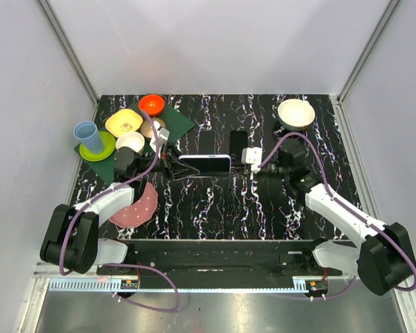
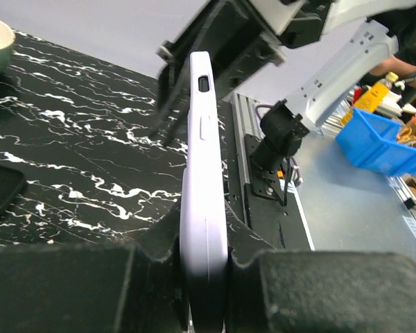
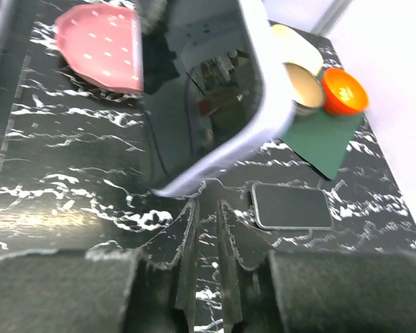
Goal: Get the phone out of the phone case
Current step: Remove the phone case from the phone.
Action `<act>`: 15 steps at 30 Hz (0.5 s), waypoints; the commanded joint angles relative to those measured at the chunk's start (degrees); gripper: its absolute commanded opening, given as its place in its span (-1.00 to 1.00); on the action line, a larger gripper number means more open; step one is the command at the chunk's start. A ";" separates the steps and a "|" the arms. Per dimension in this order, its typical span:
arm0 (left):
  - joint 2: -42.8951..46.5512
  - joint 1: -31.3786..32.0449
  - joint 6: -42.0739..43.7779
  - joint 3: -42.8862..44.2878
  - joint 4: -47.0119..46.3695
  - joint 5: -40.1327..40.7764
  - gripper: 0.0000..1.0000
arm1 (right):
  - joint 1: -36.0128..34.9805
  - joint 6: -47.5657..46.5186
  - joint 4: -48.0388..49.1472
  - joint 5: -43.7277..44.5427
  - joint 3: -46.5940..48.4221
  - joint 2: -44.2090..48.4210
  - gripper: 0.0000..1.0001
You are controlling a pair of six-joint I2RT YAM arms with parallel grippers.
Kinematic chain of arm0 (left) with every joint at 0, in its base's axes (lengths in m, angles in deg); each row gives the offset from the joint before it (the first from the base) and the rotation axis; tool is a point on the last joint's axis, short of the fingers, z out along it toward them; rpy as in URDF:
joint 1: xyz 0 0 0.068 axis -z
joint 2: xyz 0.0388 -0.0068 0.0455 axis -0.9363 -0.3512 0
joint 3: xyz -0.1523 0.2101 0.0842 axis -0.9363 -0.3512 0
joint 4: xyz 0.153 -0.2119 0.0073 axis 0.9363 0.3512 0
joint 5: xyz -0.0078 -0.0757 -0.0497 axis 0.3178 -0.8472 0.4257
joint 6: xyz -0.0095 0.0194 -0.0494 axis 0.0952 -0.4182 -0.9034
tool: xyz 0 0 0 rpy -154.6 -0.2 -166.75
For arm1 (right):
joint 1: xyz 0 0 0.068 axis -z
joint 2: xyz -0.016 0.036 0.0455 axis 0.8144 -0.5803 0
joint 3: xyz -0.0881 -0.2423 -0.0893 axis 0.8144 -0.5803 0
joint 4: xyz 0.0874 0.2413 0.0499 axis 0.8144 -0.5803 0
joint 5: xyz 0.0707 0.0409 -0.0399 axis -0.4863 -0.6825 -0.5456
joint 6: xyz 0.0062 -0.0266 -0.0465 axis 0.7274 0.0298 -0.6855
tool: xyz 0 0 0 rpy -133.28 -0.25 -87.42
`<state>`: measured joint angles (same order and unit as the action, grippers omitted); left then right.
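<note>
The phone [image 1: 204, 165] sits in a lavender phone case [image 2: 204, 139] and hangs on its long edge above the middle of the table. My left gripper [image 1: 175, 166] is shut on its left end; in the left wrist view [image 2: 204, 277] both pads press the case's flat sides. My right gripper [image 1: 241, 166] is at the phone's right end. In the right wrist view the glossy screen [image 3: 201, 90] and the case's lavender rim [image 3: 260, 83] fill the top. The right gripper [image 3: 208, 205] is just below the case's corner, jaws a narrow slot apart, with only table between them.
Two dark phones [image 1: 208, 142] [image 1: 239, 142] lie flat behind the held one; one shows in the right wrist view [image 3: 292, 206]. A pink plate [image 1: 139, 205] lies near left. A white bowl [image 1: 296, 113] is back right. An orange bowl [image 1: 151, 105], yellow plate [image 1: 123, 123] and blue cup [image 1: 89, 137] crowd back left.
</note>
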<state>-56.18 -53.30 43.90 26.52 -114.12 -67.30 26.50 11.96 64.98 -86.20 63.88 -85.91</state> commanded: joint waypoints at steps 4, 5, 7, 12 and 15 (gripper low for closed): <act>1.22 1.17 -3.05 3.20 -8.97 -2.96 -1.00 | -0.01 0.89 7.89 13.12 -1.00 -1.09 -0.64; 1.22 1.17 -3.14 3.20 -9.15 -2.96 -1.00 | -0.01 1.07 7.89 13.38 -0.82 -1.17 -0.63; 1.22 1.17 -3.23 3.28 -9.24 -2.96 -1.00 | -0.01 1.68 7.89 13.39 -0.65 -1.18 -0.58; 1.39 1.17 -3.14 3.11 -9.24 -2.95 -1.00 | -0.01 6.32 8.33 14.08 0.40 -0.82 -0.18; 1.48 1.17 -3.05 3.02 -9.24 -2.95 -1.00 | 0.78 11.76 8.68 14.53 1.99 -0.56 -0.10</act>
<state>-56.13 -52.14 40.86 26.59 -117.12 -70.10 26.54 16.29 70.30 -73.55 62.92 -87.09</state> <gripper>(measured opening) 0.166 0.430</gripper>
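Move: The cased phone, held upright on edge by its left end in the left hand, has its middle about 8 cm left of the right hand and 2 cm back, roughly level. For the left hand that middle is some 7 cm to the right. On the table about 22 cm below lie the bare phone, about 25 cm ahead and 14 cm left of the right hand, and the black case, 25 cm ahead and 1 cm left of it. Right hand swings some 4 cm forward, away from the cased phone, and opens; left, still pinching, eases back. ##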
